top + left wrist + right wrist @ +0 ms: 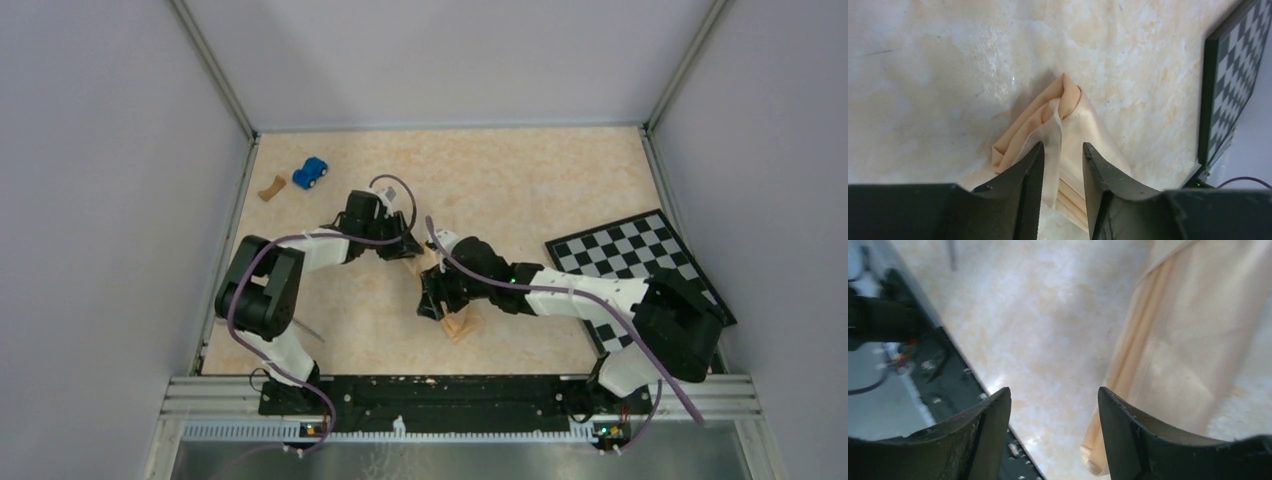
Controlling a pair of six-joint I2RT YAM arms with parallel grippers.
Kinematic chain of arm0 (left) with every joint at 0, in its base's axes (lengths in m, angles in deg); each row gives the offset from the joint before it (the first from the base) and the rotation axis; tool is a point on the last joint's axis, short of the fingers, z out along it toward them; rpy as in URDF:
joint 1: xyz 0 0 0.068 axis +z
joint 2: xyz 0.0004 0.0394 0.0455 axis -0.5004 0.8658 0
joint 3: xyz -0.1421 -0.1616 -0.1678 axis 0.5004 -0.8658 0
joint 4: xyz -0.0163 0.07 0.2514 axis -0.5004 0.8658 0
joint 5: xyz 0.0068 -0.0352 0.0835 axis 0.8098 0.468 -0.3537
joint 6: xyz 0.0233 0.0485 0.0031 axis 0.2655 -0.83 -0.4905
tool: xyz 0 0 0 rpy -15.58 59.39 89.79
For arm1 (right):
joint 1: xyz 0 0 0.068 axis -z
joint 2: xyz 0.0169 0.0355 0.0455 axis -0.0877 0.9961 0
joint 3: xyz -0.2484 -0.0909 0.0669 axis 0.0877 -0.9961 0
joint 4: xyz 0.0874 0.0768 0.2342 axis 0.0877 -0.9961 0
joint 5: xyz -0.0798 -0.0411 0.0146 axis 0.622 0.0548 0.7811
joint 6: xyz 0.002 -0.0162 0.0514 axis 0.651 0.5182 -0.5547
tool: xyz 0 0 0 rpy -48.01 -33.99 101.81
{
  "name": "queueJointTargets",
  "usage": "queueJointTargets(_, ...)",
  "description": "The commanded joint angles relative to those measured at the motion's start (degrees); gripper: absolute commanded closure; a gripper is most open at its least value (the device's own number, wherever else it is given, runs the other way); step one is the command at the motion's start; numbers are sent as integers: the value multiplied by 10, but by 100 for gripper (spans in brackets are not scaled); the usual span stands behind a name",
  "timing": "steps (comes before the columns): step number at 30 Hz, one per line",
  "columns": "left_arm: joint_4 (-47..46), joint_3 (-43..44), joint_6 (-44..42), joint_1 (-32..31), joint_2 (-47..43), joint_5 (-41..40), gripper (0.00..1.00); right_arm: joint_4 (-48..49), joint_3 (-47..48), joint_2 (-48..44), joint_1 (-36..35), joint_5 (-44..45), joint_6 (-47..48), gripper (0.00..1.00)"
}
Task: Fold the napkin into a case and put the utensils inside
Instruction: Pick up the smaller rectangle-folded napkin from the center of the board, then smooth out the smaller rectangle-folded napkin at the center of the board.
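Observation:
The tan-orange napkin [1075, 125] lies bunched and folded into a narrow strip between my two grippers, mostly hidden under them in the top view [458, 325]. My left gripper [1062, 147] hovers over one end of it, open. A loose flap rests against the left finger and there is a gap to the right finger. My right gripper [1054, 392] is open wide over bare table, with the napkin [1188, 340] just beside its right finger. One thin silvery utensil [309, 330] lies near the left arm's base and shows at the top of the right wrist view [951, 252].
A black-and-white checkerboard [630, 255] lies at the right, its edge showing in the left wrist view [1235, 70]. A small blue toy car [310, 172] and a brown curved scrap [270, 187] sit at the far left. The black base rail [948, 375] runs close to my right gripper.

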Motion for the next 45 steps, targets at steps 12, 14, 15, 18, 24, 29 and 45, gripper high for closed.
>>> queueJointTargets(12,152,1,-39,140,-271,-20,42,-163,171,184,-119,419,96,34)
queueJointTargets(14,161,-16,-41,155,-289,-8,43,-172,180,200,-121,430,88,35)
queueJointTargets(15,161,-25,-39,163,-301,-2,44,-175,183,207,-123,438,85,37)
queueJointTargets(18,164,-51,-38,176,-344,-17,43,-179,184,221,-128,458,71,42)
queueJointTargets(24,184,-73,-41,186,-413,-76,43,-189,195,253,-136,493,47,72)
queueJointTargets(29,212,-67,-56,187,-448,-106,43,-174,199,218,-136,451,45,100)
queueJointTargets(45,241,-66,-68,187,-473,-77,45,366,-41,138,51,-165,-375,100)
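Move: Roughly 5 cm ahead of the right hand, 2 cm to its right and 8 cm below lies the middle of the folded napkin, which runs lengthwise and slants outward to the left. The utensil lies about 30 cm left and 3 cm back of this hand, the checkered board some 50 cm right and 10 cm ahead, both about 9 cm below. From the left hand the napkin's middle is some 12 cm back, 7 cm right and 3 cm down. Dipping about 7 cm and reaching some 5 cm forward, the right hand tips its open fingers steeply down over the napkin, shuts them in a pinch across its middle, then lifts about 6 cm while carrying it left and slightly back, the fingers swinging up again. Meanwhile the left hand opens wider and clears the far end, going left and up some 15 cm each, turning counter-clockwise. ##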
